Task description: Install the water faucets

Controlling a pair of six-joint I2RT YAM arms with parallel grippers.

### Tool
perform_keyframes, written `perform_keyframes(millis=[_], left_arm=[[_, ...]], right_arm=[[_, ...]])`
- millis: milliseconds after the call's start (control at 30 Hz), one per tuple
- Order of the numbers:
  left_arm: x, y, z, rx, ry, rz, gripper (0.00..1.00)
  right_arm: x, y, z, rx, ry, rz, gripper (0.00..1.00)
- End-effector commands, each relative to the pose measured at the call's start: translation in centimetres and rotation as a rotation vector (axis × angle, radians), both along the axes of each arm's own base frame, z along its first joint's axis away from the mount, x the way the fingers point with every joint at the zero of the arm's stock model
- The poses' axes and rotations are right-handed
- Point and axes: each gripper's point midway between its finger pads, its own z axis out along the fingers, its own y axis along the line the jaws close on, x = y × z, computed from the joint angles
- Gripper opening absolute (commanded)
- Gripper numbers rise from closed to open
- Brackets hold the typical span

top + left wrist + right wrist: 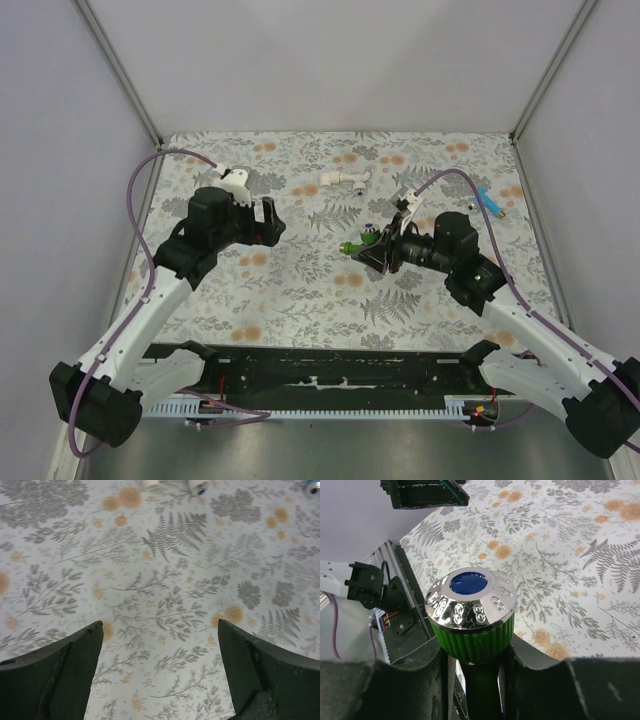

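A bright green water faucet (351,247) with a chrome cap and blue centre (470,607) hangs above the middle of the table, its stem clamped between my right gripper's fingers (475,655). In the top view my right gripper (374,250) points left. My left gripper (272,220) hovers to the left of it, a clear gap away, open with only the patterned cloth between its fingers (160,630). A blue faucet (492,203) lies at the far right of the table.
A white water faucet lies at the back centre, its ends at the top edge of the left wrist view (150,484). The floral tablecloth (300,290) covers the table. Grey walls stand on three sides, and a black rail (320,370) runs along the near edge.
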Motion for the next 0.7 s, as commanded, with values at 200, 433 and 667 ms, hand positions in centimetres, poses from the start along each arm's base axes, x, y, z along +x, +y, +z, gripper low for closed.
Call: perform_keyframes(millis=[200,433,667], left_arm=[[6.9,7.9,-2.1,0.295,0.118,0.468,1.0],[13.2,12.7,-4.4,0.305,0.185,0.705,0.99],[19.5,15.6,-7.3,0.168,0.198,0.929,0.97]], right_arm=[[0.1,-2.1,1.9,-0.005,-0.093,-0.101,0.0],[0.0,-3.2,1.9,-0.048,-0.163,-0.125,0.0],[0.2,-3.7,0.4,-0.094,-0.185,-0.128,0.0]])
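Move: The loose white piece lies about 26 cm ahead of the open left gripper, 18 cm to its left and 21 cm below. The white faucet lies level with that piece in reach, but 21 cm to the gripper's right and equally low. The green faucet in the right gripper's hold is 26 cm right of the left hand, 8 cm back, near its height. From the right hand, the white piece is 33 cm ahead, 45 cm left and 22 cm below. Bring the empty left gripper about 20 cm diagonally forward and left towards the loose white piece, sinking steadily some 9 cm, fingers kept wide open. On the way swing the wrist about 40 degrees counter-clockwise and tip it further down. Keep the green faucet gripped in the right hand, easing it roughly 3 cm to the right. ##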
